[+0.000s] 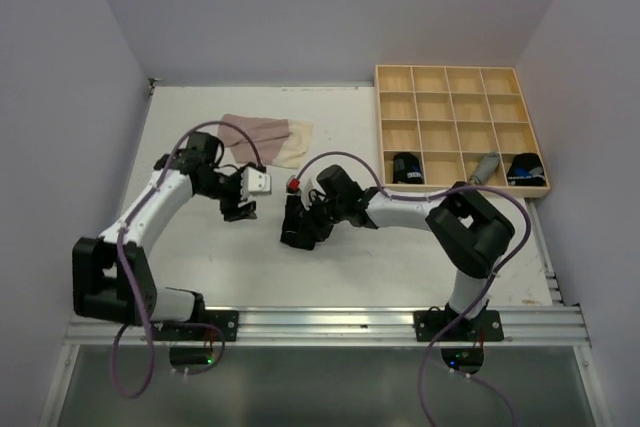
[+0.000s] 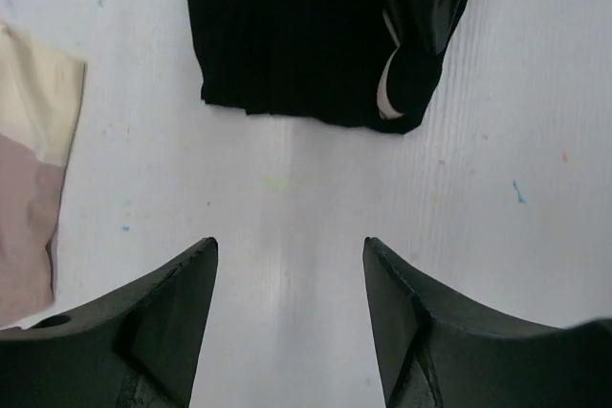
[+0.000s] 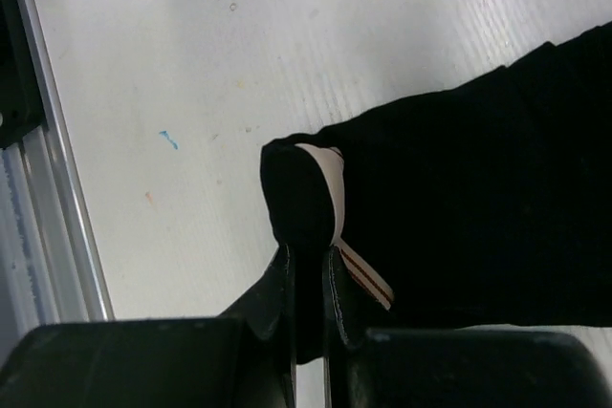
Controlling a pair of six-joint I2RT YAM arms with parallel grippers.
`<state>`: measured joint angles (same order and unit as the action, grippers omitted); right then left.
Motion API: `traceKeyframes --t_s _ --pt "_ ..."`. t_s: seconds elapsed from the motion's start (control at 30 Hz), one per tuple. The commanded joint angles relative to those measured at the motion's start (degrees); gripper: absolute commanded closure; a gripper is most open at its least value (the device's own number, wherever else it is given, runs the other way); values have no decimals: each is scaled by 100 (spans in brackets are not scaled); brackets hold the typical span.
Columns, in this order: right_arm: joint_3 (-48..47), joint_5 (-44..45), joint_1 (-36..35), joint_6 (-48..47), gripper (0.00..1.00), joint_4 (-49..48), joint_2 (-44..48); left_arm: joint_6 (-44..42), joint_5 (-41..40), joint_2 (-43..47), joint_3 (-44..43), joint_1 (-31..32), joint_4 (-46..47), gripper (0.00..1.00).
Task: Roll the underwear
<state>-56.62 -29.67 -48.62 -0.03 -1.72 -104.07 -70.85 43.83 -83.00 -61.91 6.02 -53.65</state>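
Note:
The black underwear (image 2: 287,45) lies folded on the white table, with its beige inner side (image 3: 330,179) showing at one bunched corner. My right gripper (image 3: 311,253) is shut on that bunched corner (image 3: 296,198); in the top view it (image 1: 303,225) sits at mid-table. My left gripper (image 2: 289,246) is open, its fingers (image 2: 182,303) hovering over bare table just short of the black cloth, with nothing between them. In the top view it (image 1: 240,209) is left of the right gripper. A pale beige-pink underwear (image 1: 270,137) lies flat behind the left arm and shows at the left edge (image 2: 29,207) of the left wrist view.
A light wooden tray (image 1: 460,77) of square compartments stands at the back right. Its front row holds a black roll (image 1: 406,169), a grey roll (image 1: 485,167) and a dark roll (image 1: 524,169). A metal rail (image 3: 57,236) runs along the table's near edge.

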Motion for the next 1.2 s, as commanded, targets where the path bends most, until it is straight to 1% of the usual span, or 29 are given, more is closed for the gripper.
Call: traceKeyframes --t_s 0.0,0.03,0.07,0.1,0.17,0.2,0.27,0.4,0.5,0.63,0.8,0.9,1.0,1.07,1.1,1.13,1.17 --pt "161 -328 177 486 100 857 -227 543 -566 1196 1280 741 1644 34" --pt "117 -425 212 513 100 875 -306 685 -682 1486 1530 951 1934 34" --pt "81 -591 239 591 100 866 -446 860 -857 1915 1750 1371 2233 33" --pt "-6 -679 283 618 100 857 -543 1080 -1172 2058 2083 1584 2627 33" --pt "-94 -890 327 636 100 875 -797 1274 -1368 2218 2279 2137 2981 33" --pt "-199 -952 353 645 100 910 -886 1484 -1473 2218 2419 2218 3061 34" --pt "-314 -1084 432 654 100 1032 -1070 1556 -1640 2209 2552 2411 3367 34" --pt "-587 -1427 582 811 100 1129 -1580 1557 -1834 2096 2798 2790 3615 37" --pt "-666 -1515 626 900 100 1112 -1686 1417 -2106 1937 2938 3071 3756 39" --pt "-763 -1586 643 987 100 1138 -1792 1249 -2274 1867 3088 3247 3827 42" --pt "-877 -1638 652 1005 100 1209 -1845 1468 -2695 1498 3238 3449 4125 43" --pt "-930 -1621 661 970 100 1323 -1853 1583 -2836 1243 3229 3485 4327 47" --pt "-982 -1621 661 961 100 1419 -1862 1531 -3029 1137 3282 3564 4433 52" --pt "-1017 -1595 670 1005 100 1446 -1862 1478 -3109 1076 3308 3651 4407 58" --pt "-1026 -1603 670 1014 98 1472 -1845 1460 -3118 1032 3299 3669 4346 62" --pt "-1044 -1595 678 1084 96 1464 -1827 1460 -3118 892 3273 3730 4258 71" --pt "-1044 -1577 687 1128 93 1455 -1792 1503 -3118 795 3186 3766 4066 75"
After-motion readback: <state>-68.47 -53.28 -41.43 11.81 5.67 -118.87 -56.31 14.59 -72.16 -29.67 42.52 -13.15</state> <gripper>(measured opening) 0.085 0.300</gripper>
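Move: Down to the right of the left hand lies the half-rolled black underwear, its middle about 13 cm to the right, 2 cm back and 10 cm below; its near left corner is some 7 cm back and 8 cm right. The folded pink-and-cream underwear lies about 19 cm ahead of the left hand and 4 cm right, 11 cm below. From the right hand, already gripping the near end, the black underwear's middle is roughly 5 cm farther out, 1 cm below. Swinging back and to the right first, about 7 cm each, the left hand then sinks mostly straight down, some 10 cm in all, its fingers steepening, and closes them around the near left corner of the black underwear, just left of the right fingertips. The right hand keeps its pinch nearly in place, tilting some 30 degrees so that its fingers slant back towards the base. ##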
